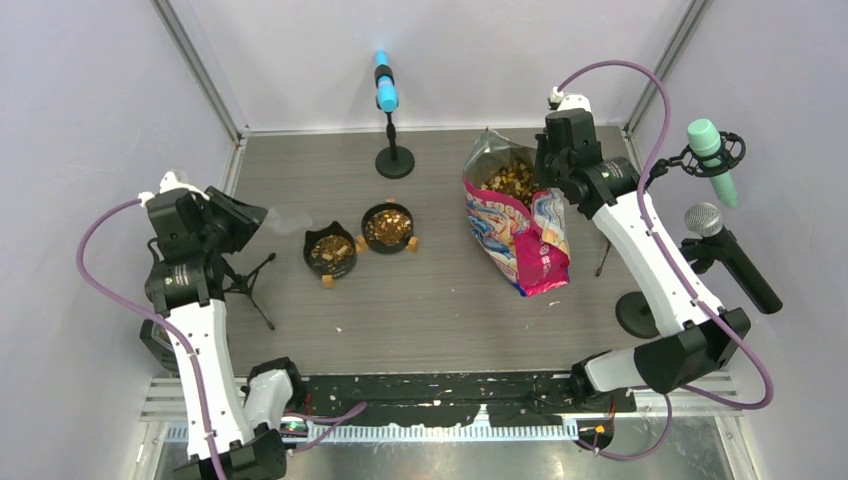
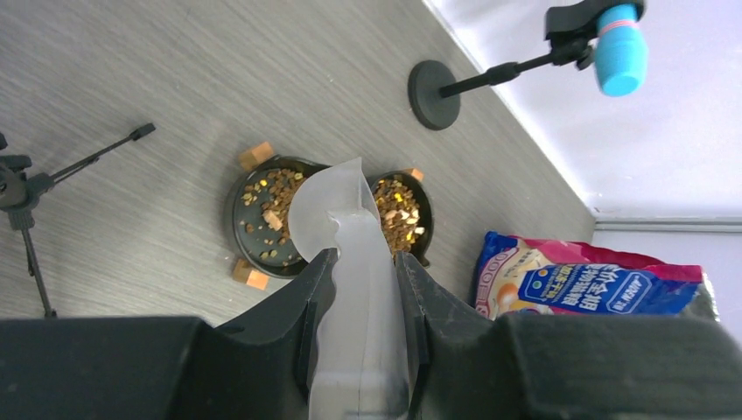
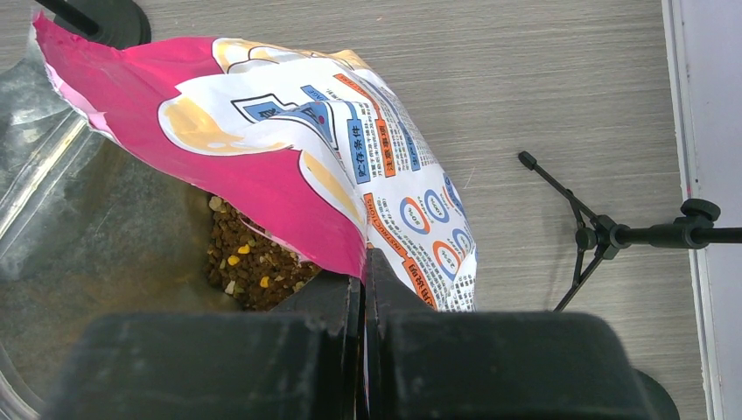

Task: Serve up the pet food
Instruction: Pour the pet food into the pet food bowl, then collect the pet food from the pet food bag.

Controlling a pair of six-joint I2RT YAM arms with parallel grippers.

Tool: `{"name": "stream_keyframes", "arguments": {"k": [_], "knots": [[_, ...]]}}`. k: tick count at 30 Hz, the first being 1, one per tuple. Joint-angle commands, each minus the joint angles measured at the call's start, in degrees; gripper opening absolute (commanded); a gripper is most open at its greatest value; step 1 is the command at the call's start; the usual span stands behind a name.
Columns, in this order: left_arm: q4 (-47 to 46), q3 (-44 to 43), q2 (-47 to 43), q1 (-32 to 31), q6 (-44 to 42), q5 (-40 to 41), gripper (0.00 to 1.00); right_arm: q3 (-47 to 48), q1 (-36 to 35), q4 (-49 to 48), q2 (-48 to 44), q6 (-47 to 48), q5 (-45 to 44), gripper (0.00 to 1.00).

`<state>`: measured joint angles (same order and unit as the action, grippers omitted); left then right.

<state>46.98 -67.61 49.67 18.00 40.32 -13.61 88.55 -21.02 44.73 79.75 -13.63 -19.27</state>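
Pet food (image 1: 512, 181) fills the open mouth of the pink, white and blue bag (image 1: 525, 235) at the back right. My right gripper (image 1: 547, 168) is shut on the bag's rim; in the right wrist view its jaws (image 3: 363, 267) pinch the pink edge beside the pet food (image 3: 249, 261). Two black bowls (image 1: 309, 247) (image 1: 366, 224) at centre left both hold pet food (image 2: 278, 194) (image 2: 398, 214). To their left, my left gripper (image 1: 248, 214) is shut on the handle of a translucent white scoop (image 2: 346, 223), which hangs to the left of the bowls (image 2: 241, 234) (image 2: 426, 249).
A blue microphone (image 1: 385, 88) on a round-based stand (image 1: 394, 163) is at the back centre. A small black tripod (image 1: 250, 285) stands by the left arm. A green microphone (image 1: 712, 152) and a grey microphone (image 1: 716, 236) stand at the right. A loose pellet (image 1: 338, 327) lies on the table.
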Motion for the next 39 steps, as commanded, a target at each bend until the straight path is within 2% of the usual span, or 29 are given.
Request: {"name": "stream_keyframes", "arguments": {"k": [1,8,14,17,21,25,28,33,39], "knots": [[0.0,-5.1,0.1,-0.2,1.6,-2.2,0.0,0.3,0.2,0.7,-2.7,0.6,0.4,0.05],[-7.4,-6.1,0.4,-2.0,8.8,-10.4,0.0,1.0,0.2,0.7,-2.1,0.4,1.1,0.05],[-22.4,-0.9,3.8,-13.1,18.2,-11.3,0.0,1.5,0.1,0.6,-0.9,-0.4,2.0,0.05],[-31.0,-1.4,6.9,-20.7,22.0,-11.2,0.0,1.5,0.1,0.6,-1.1,-0.4,2.0,0.05],[-36.9,-7.9,15.1,-30.3,18.6,-14.2,0.0,1.7,0.2,0.7,-1.4,-0.2,1.7,0.05],[-40.0,-10.6,20.1,-36.9,13.7,-13.7,0.0,1.7,0.2,0.6,-1.8,0.0,0.5,0.05],[-43.8,-11.8,23.4,-39.7,14.7,-14.9,0.0,1.6,0.2,0.6,-2.4,0.2,-0.5,0.05],[-55.4,-13.2,26.3,-41.2,19.4,-15.2,0.0,0.6,0.2,0.6,-3.4,0.4,-1.3,0.05],[-45.5,-22.8,32.0,-45.8,11.2,-14.3,0.0,0.5,0.2,0.4,-3.8,0.9,-1.9,0.05]]}}
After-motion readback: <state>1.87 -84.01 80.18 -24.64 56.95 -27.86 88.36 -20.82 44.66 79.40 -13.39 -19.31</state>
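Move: Some 42 cm to the right of the left hand, about 10 cm ahead and 5 cm lower, is the open mouth of the pet food bag, held by its rim in the right hand; from the right hand, the mouth's middle is about 6 cm left and 4 cm below. Roughly 28 cm below the left hand are the filled cat-eared bowl, 9 cm right and 5 cm ahead, and the round bowl, 20 cm right and 10 cm ahead. The blue microphone stand is about 22 cm right and 22 cm ahead, its middle some 18 cm lower. Lifting first, the left hand takes the emptied clear scoop off from the cat-eared bowl, then sweeps about 30 cm right towards the bag's mouth, still climbing to some 13 cm in all. The wrist swings clockwise by roughly 50 degrees as the fingers keep their grip on the handle; the right hand stays put, pinching the bag's rim. ##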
